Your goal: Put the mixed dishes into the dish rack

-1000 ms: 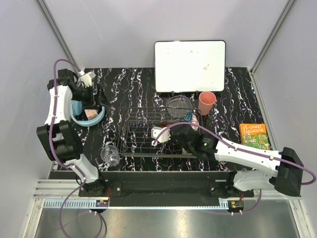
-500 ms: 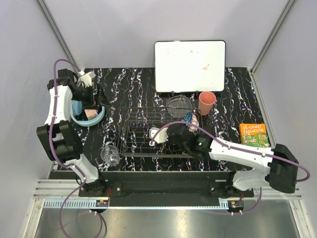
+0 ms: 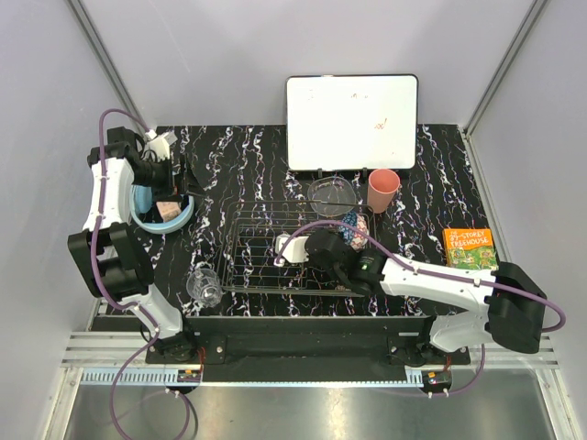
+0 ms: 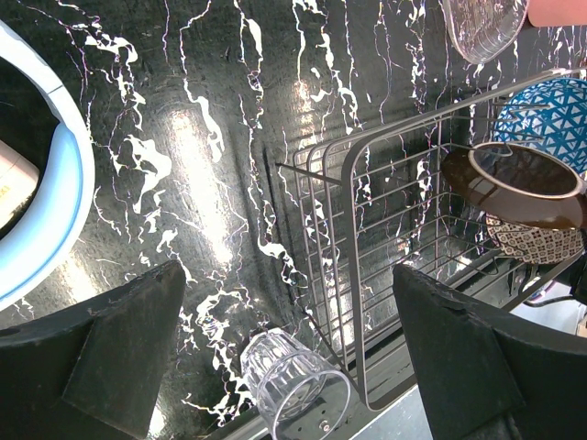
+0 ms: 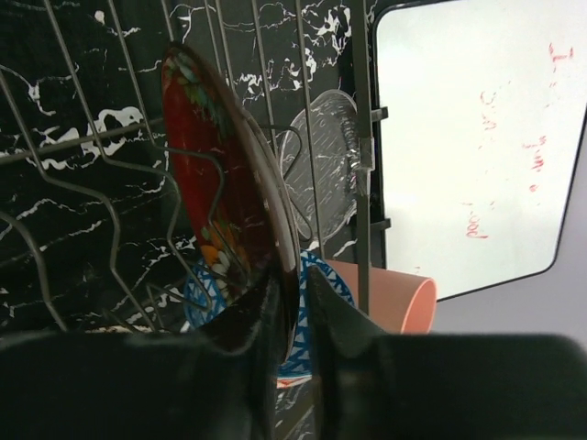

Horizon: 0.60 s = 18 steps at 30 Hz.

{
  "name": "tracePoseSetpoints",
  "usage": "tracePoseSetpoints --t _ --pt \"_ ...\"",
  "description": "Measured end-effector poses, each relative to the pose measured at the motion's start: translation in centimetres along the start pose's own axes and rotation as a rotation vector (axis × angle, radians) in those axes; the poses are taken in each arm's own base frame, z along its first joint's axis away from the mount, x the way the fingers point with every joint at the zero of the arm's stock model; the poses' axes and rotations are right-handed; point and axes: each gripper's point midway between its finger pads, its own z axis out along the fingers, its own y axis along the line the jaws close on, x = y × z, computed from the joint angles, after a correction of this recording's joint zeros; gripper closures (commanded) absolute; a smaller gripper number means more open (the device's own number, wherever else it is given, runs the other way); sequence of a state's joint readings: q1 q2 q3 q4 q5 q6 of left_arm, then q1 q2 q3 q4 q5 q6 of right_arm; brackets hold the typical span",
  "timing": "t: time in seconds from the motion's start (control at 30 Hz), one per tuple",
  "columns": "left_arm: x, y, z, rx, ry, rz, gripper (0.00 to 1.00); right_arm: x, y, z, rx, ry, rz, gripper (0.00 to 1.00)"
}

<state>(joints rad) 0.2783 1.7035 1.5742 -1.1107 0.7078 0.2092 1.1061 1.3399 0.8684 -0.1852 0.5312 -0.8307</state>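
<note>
My right gripper (image 5: 292, 275) is opening at the rim of the red lacquer bowl (image 5: 215, 174), letting it go on edge among the prongs of the chrome dish rack (image 3: 261, 247). The bowl also shows in the left wrist view (image 4: 523, 183). The blue patterned bowl (image 5: 326, 289) stands in the rack just behind it, with a lattice-patterned bowl (image 4: 532, 243) beside it. The clear glass bowl (image 3: 330, 195) and pink cup (image 3: 382, 190) sit behind the rack. The small clear glass (image 3: 204, 284) stands left of the rack's front. My left gripper (image 3: 170, 183) is open and empty, far left.
A light blue dish (image 3: 151, 218) holding a small box lies under the left gripper. A white board (image 3: 351, 121) stands at the back. A green and orange book (image 3: 469, 250) lies at the right. The table is black marble-patterned (image 3: 229, 156).
My right gripper has moved down, deeper into the rack, with the red bowl in it. The left arm has not moved.
</note>
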Motion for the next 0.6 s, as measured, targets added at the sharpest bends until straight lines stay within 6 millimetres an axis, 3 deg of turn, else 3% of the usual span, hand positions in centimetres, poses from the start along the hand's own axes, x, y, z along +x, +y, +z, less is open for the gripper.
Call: tracePoseSetpoints --t 0.03,0.1,0.37,0.43,0.6 --pt "0.0 0.0 0.0 0.000 0.000 0.000 0.01 0.0 0.0 0.0 0.002 0.001 0.012 0.59" --pt "0.0 0.0 0.0 0.000 -0.001 0.001 0.01 0.1 -0.1 -0.1 0.011 0.003 0.042 0.39" --pt "-0.1 0.0 0.0 -0.001 -0.002 0.002 0.01 0.6 -1.8 -1.0 0.081 0.019 0.153 0.18" --pt "-0.1 0.0 0.0 -0.001 -0.002 0.002 0.01 0.8 -2.6 -1.3 0.105 0.023 0.184 0.01" --pt "0.0 0.0 0.0 -0.001 -0.001 0.001 0.01 1.1 -7.0 -2.4 0.206 0.049 0.328 0.01"
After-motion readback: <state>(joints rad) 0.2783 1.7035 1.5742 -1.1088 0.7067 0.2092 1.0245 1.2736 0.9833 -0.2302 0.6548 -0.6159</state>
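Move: The right hand, its fingers just parting, is still at the right end of the red plate's rim; the plate's middle is about 4 cm to its left, 1 cm ahead and 4 cm below. The blue bowl stands some 7 cm right and 2 cm ahead, the beige bowl 7 cm right and 8 cm back, both roughly 5 cm lower; the clear plate lies 11 cm ahead and 2 cm right. From the idle left hand the red plate is about 31 cm right and 13 cm back. The right hand lets go of the red plate's rim in the rack, its fingers spreading from barely parted to fully open while it first lifts slowly and eases to the right. Then it comes up faster, about 6 cm in all, away from the plate with some 3 cm each forward and to the right towards the orange cup, turning clockwise and rolling its left side up, each by roughly 15 degrees. ##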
